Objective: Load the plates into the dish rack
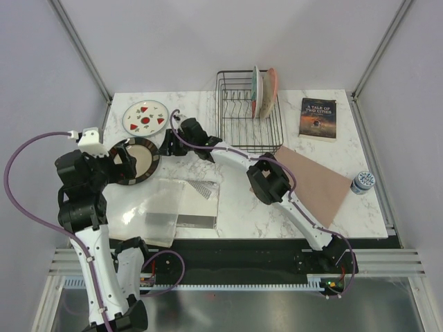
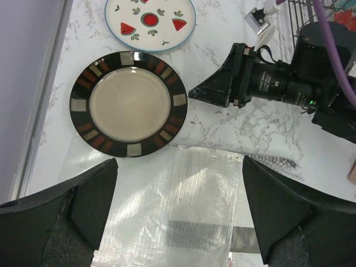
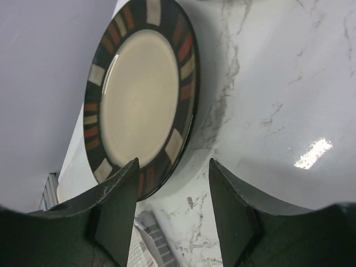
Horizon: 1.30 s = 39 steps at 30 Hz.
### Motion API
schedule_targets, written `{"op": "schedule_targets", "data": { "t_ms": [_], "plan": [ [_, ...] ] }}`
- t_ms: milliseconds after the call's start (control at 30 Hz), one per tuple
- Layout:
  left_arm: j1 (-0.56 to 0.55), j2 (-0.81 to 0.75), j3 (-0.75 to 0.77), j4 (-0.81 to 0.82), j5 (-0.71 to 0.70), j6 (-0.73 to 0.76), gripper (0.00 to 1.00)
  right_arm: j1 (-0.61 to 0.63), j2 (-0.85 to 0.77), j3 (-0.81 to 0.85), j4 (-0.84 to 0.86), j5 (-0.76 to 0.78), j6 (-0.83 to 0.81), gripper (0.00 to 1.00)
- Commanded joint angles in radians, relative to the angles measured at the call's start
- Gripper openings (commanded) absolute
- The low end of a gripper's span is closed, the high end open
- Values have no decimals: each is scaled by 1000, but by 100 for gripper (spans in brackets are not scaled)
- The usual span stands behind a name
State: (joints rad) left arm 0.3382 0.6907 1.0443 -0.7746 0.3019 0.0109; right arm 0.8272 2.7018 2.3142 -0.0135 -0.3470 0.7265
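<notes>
A dark-rimmed plate (image 1: pixel 135 160) with a cream centre (image 2: pixel 129 104) lies flat at the table's left. Beyond it lies a white plate (image 1: pixel 145 117) with red fruit marks (image 2: pixel 150 19). Two more plates (image 1: pixel 263 93) stand on edge in the black wire dish rack (image 1: pixel 239 131). My right gripper (image 1: pixel 168 143) sits low at the dark plate's right edge, open, seen from the side as the right gripper (image 2: pixel 194 93). In the right wrist view the dark plate (image 3: pixel 139 94) has its rim just inside the left finger of the right gripper (image 3: pixel 173 192), apart from the other. My left gripper (image 2: pixel 179 206) hovers wide open, holding nothing.
A clear plastic bag (image 1: pixel 173 207) lies under the left gripper, shown as the bag (image 2: pixel 178 211) in its wrist view. A dark paperback book (image 1: pixel 318 117), a pinkish-brown mat (image 1: pixel 315 183) and a small blue-and-white jar (image 1: pixel 362 182) are at the right.
</notes>
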Motion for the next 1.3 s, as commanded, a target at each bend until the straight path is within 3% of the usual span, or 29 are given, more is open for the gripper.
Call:
{"op": "schedule_targets", "data": {
  "t_ms": [0, 567, 700, 733, 833, 1267],
  "plan": [
    [1, -16, 54, -28, 43, -28, 100, 33, 35, 62, -23, 88, 27, 59],
    [-4, -88, 37, -87, 80, -35, 100, 82, 124, 86, 6, 109, 13, 53],
    [-5, -105, 34, -100, 66, -31, 100, 82, 141, 111, 50, 126, 16, 34],
    [-4, -111, 36, -103, 65, -29, 100, 82, 142, 125, 50, 131, 13, 20],
    [-4, -114, 31, -111, 63, -23, 100, 79, 148, 142, 61, 147, 10, 0],
    [-4, -111, 46, -52, 63, -34, 100, 9, -29, 97, 92, 119, -10, 0]
  ]
}}
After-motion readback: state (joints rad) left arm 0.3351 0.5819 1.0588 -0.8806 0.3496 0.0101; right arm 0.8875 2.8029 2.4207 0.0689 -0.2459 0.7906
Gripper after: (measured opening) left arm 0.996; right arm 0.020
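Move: Lying to the right hand's left is the black-rimmed plate, its middle about 12 cm left, 4 cm back and 5 cm below, so its near rim is only a few centimetres off. The watermelon plate is some 12 cm ahead and 7 cm left of the hand; the clear plastic sheet is centred roughly 22 cm back and 7 cm left. From the left hand the black-rimmed plate lies about 14 cm ahead, 4 cm left and 27 cm below. Sinking about 3 cm, then sliding some 3 cm left and 2 cm back with open fingers, the right hand reaches the black-rimmed plate's right-hand rim, shuts its fingers to pinch it, and rises about 3 cm with the rim. The left hand, empty and wide open, eases about 3 cm back and 2 cm right, farther from the plate. ##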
